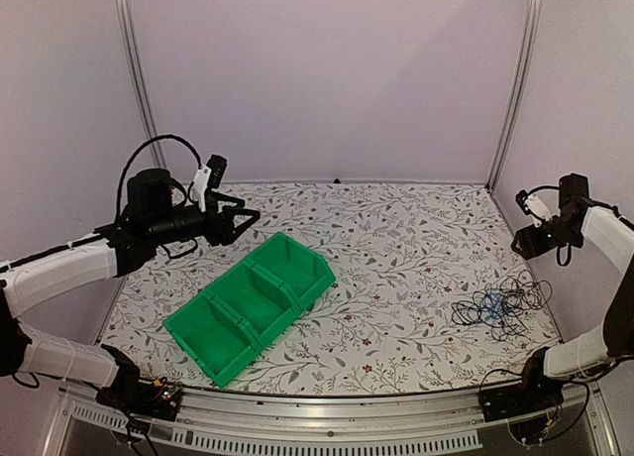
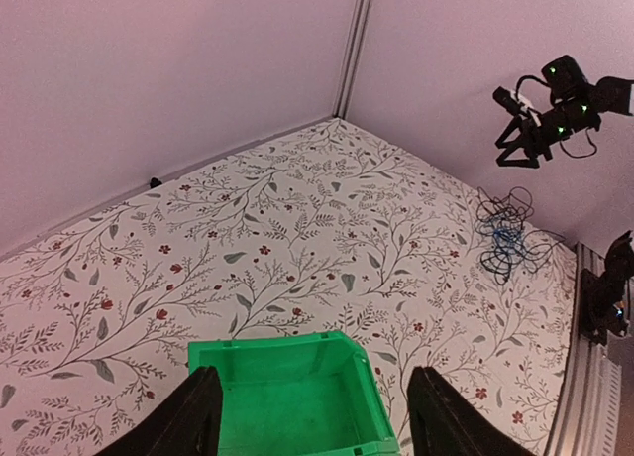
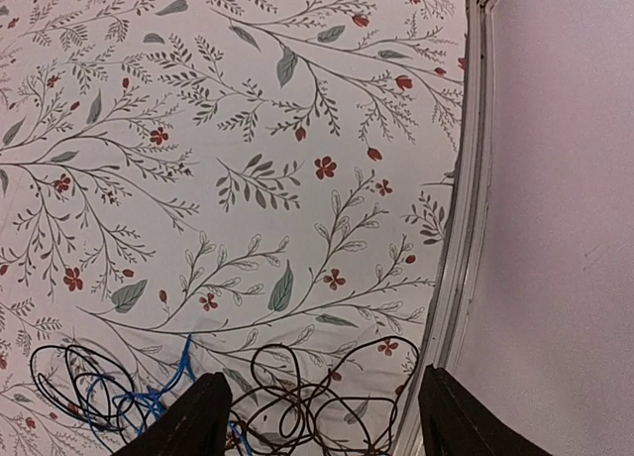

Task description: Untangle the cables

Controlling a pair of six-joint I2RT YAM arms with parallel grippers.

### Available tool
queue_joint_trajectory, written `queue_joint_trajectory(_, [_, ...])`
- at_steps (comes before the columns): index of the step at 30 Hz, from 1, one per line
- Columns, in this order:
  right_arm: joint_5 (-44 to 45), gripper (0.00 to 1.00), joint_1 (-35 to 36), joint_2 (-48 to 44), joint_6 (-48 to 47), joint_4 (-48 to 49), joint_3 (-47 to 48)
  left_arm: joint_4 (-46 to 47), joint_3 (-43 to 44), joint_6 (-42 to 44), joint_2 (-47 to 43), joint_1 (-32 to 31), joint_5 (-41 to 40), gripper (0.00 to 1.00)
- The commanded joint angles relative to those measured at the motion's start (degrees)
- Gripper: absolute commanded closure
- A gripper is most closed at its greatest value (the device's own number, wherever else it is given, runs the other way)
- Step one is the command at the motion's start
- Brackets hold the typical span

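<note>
The cables (image 1: 498, 305) lie in one tangled heap on the floral cloth at the right: thin black loops with a blue one in the middle. In the left wrist view the cables (image 2: 505, 233) sit far off to the right. My right gripper (image 1: 523, 243) hangs open high above and just behind the heap; its wrist view has the cables (image 3: 297, 406) directly below, between its fingers (image 3: 188, 421). My left gripper (image 1: 246, 223) stands open in the air at the left, above the far end of the green bin, holding nothing.
A green three-compartment bin (image 1: 250, 302) lies diagonally left of the table's middle; one compartment (image 2: 297, 397) shows under my left fingers. The enclosure's metal frame edge (image 3: 466, 208) and wall run close beside the heap on the right.
</note>
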Motion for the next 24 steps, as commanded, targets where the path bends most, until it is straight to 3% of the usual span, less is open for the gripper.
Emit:
queue_joint_trajectory(1, [7.1, 0.35, -0.8, 4.0, -3.1, -6.4, 1.7, 1.1, 0.7, 0.7, 0.1, -1.8, 3.2, 0.36])
queue_joint_trajectory(11, [22.6, 0.53, -0.9, 10.9, -9.1, -4.3, 1.5, 0.0, 1.3, 1.7, -0.4, -3.5, 2.5, 0.37])
queue_joint_trajectory(24, [25.4, 0.63, -0.9, 18.1, -18.3, 2.9, 0.7, -0.1, 1.3, 1.6, -0.2, -3.9, 1.8, 0.37])
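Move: The tangle of cables lies under the right hand, its middle about 13 cm below, 6 cm to the left and 6 cm back; its blue cable is some 9 cm left and 4 cm back. The table's right edge runs about 6 cm to the right of the hand, level with it fore and aft. From the left hand, the tangle is roughly 59 cm to the right, 4 cm back and 23 cm down. Sink the right gripper about 8 cm and carry it some 7 cm to the right, down beside the tangle's right-hand loops towards the table edge. Tip the fingers downward and roll the hand's left side down as it goes, about 20 degrees each, narrowing the fingers partway without gripping. Ease the left gripper slightly back and right. ##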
